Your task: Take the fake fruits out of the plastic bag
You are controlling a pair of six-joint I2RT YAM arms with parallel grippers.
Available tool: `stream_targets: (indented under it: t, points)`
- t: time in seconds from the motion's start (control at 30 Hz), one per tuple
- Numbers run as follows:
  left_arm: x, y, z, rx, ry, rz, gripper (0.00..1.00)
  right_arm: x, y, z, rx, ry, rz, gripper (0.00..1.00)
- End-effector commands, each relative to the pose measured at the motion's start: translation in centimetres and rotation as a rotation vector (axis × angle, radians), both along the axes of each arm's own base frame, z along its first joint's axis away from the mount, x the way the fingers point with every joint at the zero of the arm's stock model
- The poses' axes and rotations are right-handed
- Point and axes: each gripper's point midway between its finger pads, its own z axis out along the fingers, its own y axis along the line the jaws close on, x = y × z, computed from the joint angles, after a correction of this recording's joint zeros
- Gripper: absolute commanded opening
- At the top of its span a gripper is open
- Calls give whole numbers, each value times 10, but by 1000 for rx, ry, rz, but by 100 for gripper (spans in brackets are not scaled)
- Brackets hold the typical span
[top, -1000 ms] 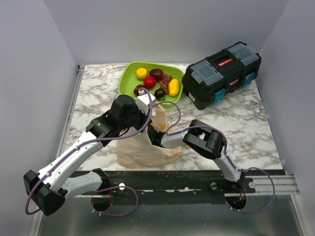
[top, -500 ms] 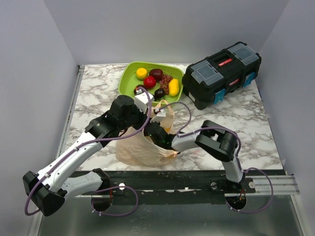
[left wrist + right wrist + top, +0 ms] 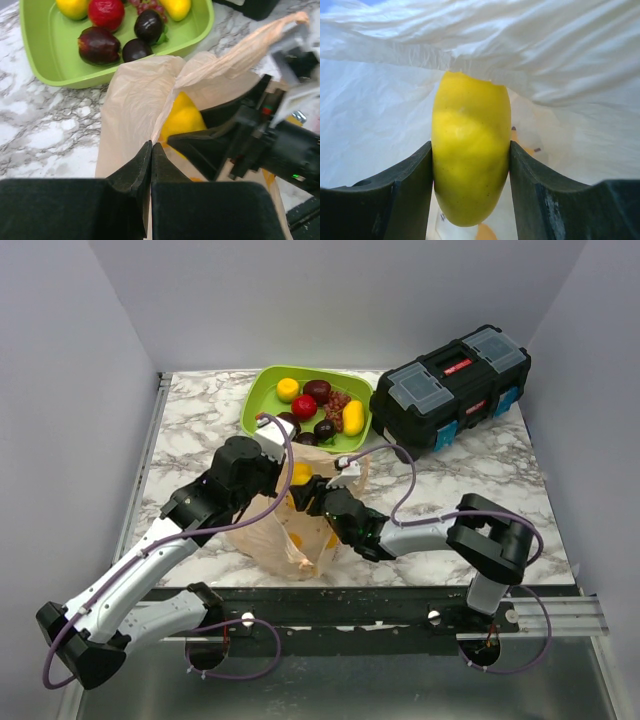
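Observation:
The pale-orange plastic bag [image 3: 300,540] stands between the two arms, its mouth held up. My left gripper [image 3: 151,146] is shut on the bag's [image 3: 132,105] left rim. My right gripper [image 3: 470,147] is inside the bag, its jaws pressed on both sides of a yellow fake fruit [image 3: 470,170]. That yellow fruit [image 3: 182,120] shows at the bag's mouth [image 3: 300,474]. Orange shapes [image 3: 296,538] show faintly through the bag's wall. Several fake fruits [image 3: 318,390], yellow, red, dark purple and a grape bunch, lie in the lime-green tray [image 3: 258,405].
A black toolbox [image 3: 450,390] with grey lids and blue latches stands at the back right, next to the tray. The tray [image 3: 40,55] lies just beyond the bag. Purple cables loop over both arms above the bag.
The right arm's elbow has swung out to the right and its gripper has come up toward the bag's mouth with the yellow fruit. The left gripper has shifted slightly left, pulling the bag upright.

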Motion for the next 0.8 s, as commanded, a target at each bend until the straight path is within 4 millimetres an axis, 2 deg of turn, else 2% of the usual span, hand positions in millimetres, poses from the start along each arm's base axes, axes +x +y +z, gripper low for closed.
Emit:
stream_targets:
  t: [0.0, 0.13, 0.23, 0.33, 0.47, 0.57, 0.77]
  points:
    - [12, 25, -9, 75, -13, 150, 0, -12, -13, 12, 13, -22, 40, 1]
    - [19, 36, -8, 83, -14, 228, 0, -25, -13, 25, 21, -38, 120, 1]
    - [25, 45, -10, 83, -9, 290, 0, -38, -1, 31, 15, -55, 228, 1]
    - [31, 65, -9, 91, -11, 401, 0, -55, 15, 36, 15, -57, 363, 1]
    - [36, 98, -4, 83, -38, 567, 0, -67, 16, 49, 52, -57, 417, 1]
    - [38, 117, 3, 63, -59, 650, 0, -62, 6, 61, 40, -74, 375, 1]
    - [34, 163, 15, 42, -114, 844, 0, -29, -37, 81, -55, -122, 112, 1]
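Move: Pinched in the right gripper and still within the bag's mouth, the yellow mango has the green tray's middle some 27 cm straight ahead and 9 cm below it. The tray's nearest dark fruit is about 20 cm ahead, level left-right; the bag's body lies about 5 cm back, 2 cm left and 6 cm below. From the left hand, shut on the bag's rim, the bag's body is about 2 cm back, 2 cm right and 20 cm down; the mango is about 4 cm ahead, 3 cm right and 13 cm down. Backing out of the bag's mouth with the mango still gripped, the right hand first slips slightly right, then draws back about 5 cm and rises 7 cm, turning some 15–20 degrees counter-clockwise. Meanwhile the left hand keeps the rim pinched and hauls it 12 cm left, slowly then faster, and 4 cm forward, swinging its fingers counter-clockwise by about 35 degrees. ##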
